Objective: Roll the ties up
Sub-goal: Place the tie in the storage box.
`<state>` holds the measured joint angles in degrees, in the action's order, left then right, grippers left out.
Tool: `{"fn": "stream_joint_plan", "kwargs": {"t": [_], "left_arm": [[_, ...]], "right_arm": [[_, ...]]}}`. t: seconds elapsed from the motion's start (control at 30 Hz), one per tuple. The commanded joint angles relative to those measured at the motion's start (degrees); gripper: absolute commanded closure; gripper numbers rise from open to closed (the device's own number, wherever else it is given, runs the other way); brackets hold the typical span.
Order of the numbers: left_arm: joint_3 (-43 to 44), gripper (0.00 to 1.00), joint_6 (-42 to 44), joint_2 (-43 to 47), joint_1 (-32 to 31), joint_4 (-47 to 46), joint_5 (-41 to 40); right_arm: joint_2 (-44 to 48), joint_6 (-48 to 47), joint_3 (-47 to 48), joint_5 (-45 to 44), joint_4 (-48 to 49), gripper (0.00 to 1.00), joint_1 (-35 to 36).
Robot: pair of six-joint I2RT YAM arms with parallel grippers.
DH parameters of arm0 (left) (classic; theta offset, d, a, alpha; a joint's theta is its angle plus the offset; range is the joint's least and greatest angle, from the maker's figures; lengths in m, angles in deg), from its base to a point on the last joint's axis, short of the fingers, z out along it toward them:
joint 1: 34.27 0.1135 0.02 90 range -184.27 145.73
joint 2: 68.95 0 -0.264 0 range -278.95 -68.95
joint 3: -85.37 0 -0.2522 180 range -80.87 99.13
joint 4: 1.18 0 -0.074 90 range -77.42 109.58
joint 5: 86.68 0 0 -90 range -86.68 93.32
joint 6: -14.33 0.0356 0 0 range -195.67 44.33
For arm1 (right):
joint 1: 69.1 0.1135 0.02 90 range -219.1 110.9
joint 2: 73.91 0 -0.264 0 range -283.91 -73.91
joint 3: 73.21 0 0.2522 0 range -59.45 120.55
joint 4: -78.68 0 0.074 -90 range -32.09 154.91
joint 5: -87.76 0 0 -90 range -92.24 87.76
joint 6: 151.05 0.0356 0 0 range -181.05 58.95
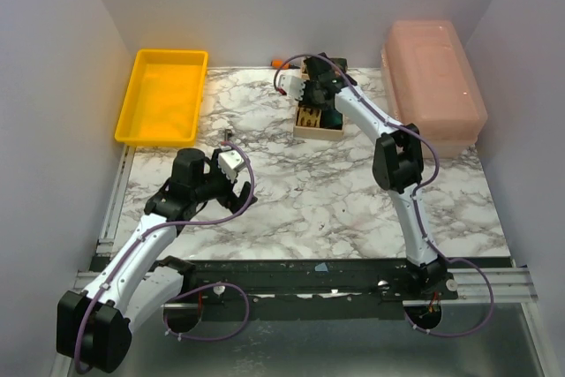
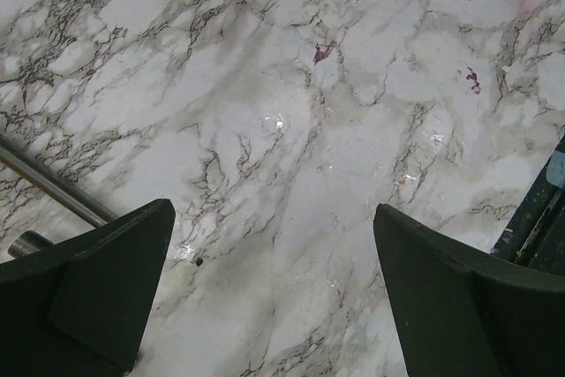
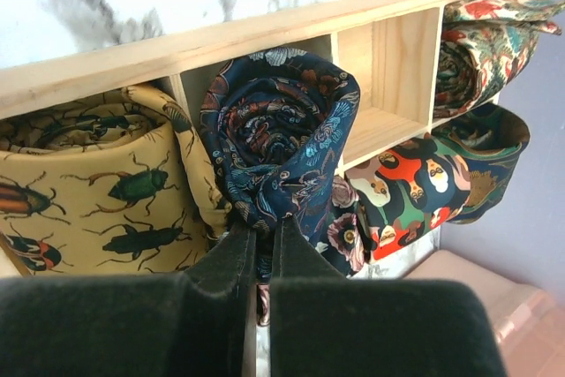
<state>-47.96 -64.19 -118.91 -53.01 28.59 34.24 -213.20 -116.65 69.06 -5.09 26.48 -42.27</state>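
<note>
A rolled dark tie (image 3: 278, 130) with a small floral print stands in a middle compartment of the wooden box (image 3: 221, 37). My right gripper (image 3: 263, 229) is shut on the coil's lower fabric edge. In the neighbouring compartments lie a yellow beetle-print tie (image 3: 97, 192), a teal and orange patterned tie (image 3: 424, 178) and a red and cream one (image 3: 481, 41). From above, the right gripper (image 1: 315, 94) covers the middle of the box (image 1: 316, 123). My left gripper (image 1: 231, 165) hangs open over bare marble (image 2: 291, 130), nothing between its fingers.
A yellow tray (image 1: 163, 94) sits at the back left and a pink lidded bin (image 1: 433, 86) at the back right. A metal rod (image 2: 48, 184) lies on the marble by the left finger. One box compartment (image 3: 388, 86) holds nothing.
</note>
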Motion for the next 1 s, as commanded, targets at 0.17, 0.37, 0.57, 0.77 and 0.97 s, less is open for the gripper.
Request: {"fn": "stream_joint_plan", "kwargs": {"t": [0.17, 0.37, 0.57, 0.77, 0.97], "left_arm": [[-1.3, 0.02, 0.1, 2.9, 0.4, 0.6, 0.4], [-1.5, 0.02, 0.1, 3.1, 0.4, 0.5, 0.6], [-1.6, 0.02, 0.2, 3.0, 0.4, 0.1, 0.4], [-1.7, 0.02, 1.1, 3.8, 0.5, 1.2, -0.4], [-1.6, 0.02, 1.4, 3.3, 0.5, 1.0, 0.0]], "right_arm": [[0.7, -5.3, -7.8, -4.0, -24.3, 1.00, -0.5], [-2.1, -6.1, -1.9, -3.8, -26.6, 1.00, 0.0], [-4.2, -5.4, -1.7, -5.8, -21.1, 0.87, 1.6], [-2.9, -4.8, -1.0, -4.5, -20.4, 0.57, 2.1], [1.5, -4.3, -1.8, -3.9, -19.7, 0.49, 2.1]]}}
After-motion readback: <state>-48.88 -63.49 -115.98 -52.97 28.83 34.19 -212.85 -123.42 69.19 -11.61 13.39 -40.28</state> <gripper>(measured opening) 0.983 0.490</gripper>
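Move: The navy tie roll is already in the right fingers, over its slot in the storage box: that compartment's middle is about 3 cm left of the right hand, 1 cm ahead and 4 cm below. The beetle tie sits 5 cm nearer the base than the slot, an empty compartment 5 cm beyond it; the people-print tie is about 6 cm ahead and 2 cm right of the hand. From the left hand, the slot is some 35 cm ahead, 17 cm right. Draw the right gripper back and to the right about 5 cm with the navy tie still pinched, dragging the storage box along and tilting the hand some 15 degrees, its left side dipping. Then sink 1 to 2 cm with a slight shift back left into the compartment, and open the fingers about halfway around the roll. ##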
